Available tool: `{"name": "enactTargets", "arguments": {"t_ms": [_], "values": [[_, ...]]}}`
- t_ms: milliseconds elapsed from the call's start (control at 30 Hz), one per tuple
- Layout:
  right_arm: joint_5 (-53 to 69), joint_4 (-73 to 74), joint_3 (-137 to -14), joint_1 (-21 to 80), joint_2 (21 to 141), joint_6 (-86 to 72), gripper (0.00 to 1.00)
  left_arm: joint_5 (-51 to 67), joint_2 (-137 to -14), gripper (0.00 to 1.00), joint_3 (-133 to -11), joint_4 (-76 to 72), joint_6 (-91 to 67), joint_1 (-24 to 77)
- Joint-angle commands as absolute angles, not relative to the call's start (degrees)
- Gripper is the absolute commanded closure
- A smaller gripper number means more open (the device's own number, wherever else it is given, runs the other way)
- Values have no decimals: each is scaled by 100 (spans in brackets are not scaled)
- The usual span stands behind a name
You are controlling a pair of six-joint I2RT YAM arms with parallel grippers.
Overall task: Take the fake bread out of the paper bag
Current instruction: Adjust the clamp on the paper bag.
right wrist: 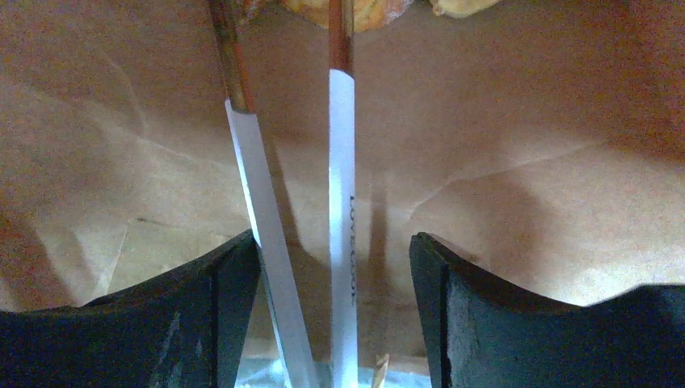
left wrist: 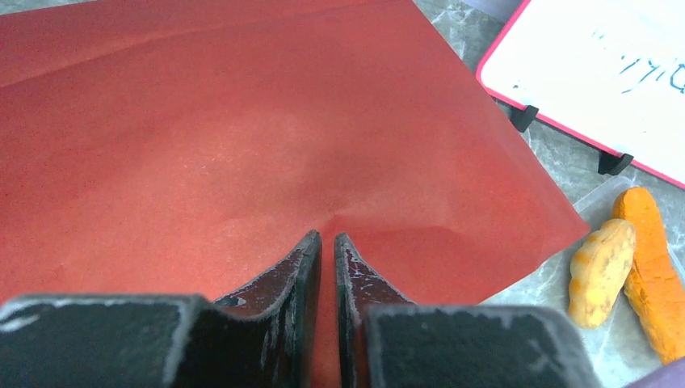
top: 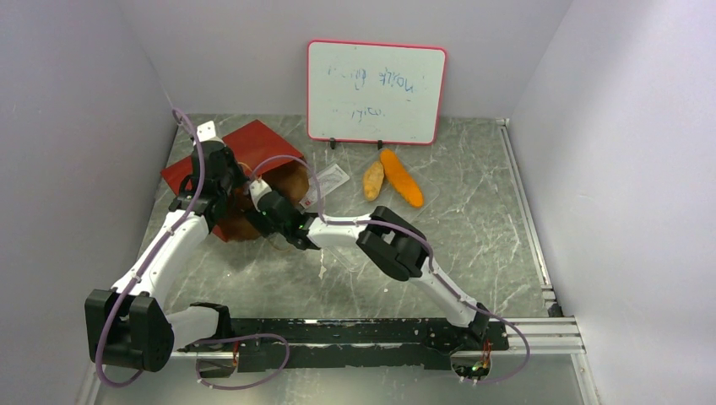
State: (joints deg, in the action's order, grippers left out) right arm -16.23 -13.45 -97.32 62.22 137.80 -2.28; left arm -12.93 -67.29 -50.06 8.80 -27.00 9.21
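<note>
The paper bag (top: 253, 139) lies on its side at the back left, red outside (left wrist: 242, 121), brown kraft inside (right wrist: 501, 162). My left gripper (top: 211, 169) (left wrist: 327, 236) is shut on the bag's upper wall at the mouth. My right gripper (top: 270, 205) (right wrist: 333, 242) is inside the mouth and open, with two thin white-ended sticks (right wrist: 342, 162) running between its fingers, ungripped. Golden fake bread (right wrist: 347, 10) shows deep in the bag, cut off by the frame's top edge. Outside lie a tan oval roll (top: 373, 180) (left wrist: 599, 271) and an orange baguette (top: 401, 177) (left wrist: 650, 275).
A red-framed whiteboard (top: 376, 91) (left wrist: 598, 73) stands at the back wall behind the roll and baguette. A clear plastic tray (left wrist: 602, 198) lies under those two pieces. A clear wrapper (top: 331, 180) lies right of the bag. Grey walls close in on both sides.
</note>
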Motion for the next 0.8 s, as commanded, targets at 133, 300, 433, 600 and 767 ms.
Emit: {"name": "enactTargets", "arguments": {"t_ms": [133,300,433,600,767], "values": [[-1613,-1359,-10116,6264,14219,211,55,-1092,-6738,93,-4905,599,-2749,978],[-1615,-1329,-10023,6263,14079,47,70,-1096,-6761,93,-4917,592,-2751,984],[-1638,-1331,-9856,6265,13822,-173,80,-1174,-6692,93,-4939,644,-2721,984],[-1560,-1370,-9517,6256,13330,-635,96,-1238,-6629,93,-4942,720,-2724,984],[-1428,-1586,-8873,6236,12725,-1067,100,-1303,-6590,93,-4939,748,-2733,984]]}}
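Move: My right hand is inside the open paper bag with the clamp's two white arms already between its spread fingers. The clamp's middle lies about 4 cm ahead and 4 cm to the left, 1 cm lower. The bread still in the bag is some 9 cm ahead and 9 cm left, and the flat packet roughly 9 cm ahead but 20 cm to the right. From my left hand, the clamp's middle is about 3 cm back, neither left nor right, and 17 cm below. I ease my right hand about 1 cm deeper, mostly leftward and slightly down, closing the fingers from both sides onto the clamp's white arms until they stop part-way, holding them. Then I draw back and to the right roughly 3 cm, rising about 1 cm, away from the bread. My left hand stays put, keeping its pinch on the bag. ##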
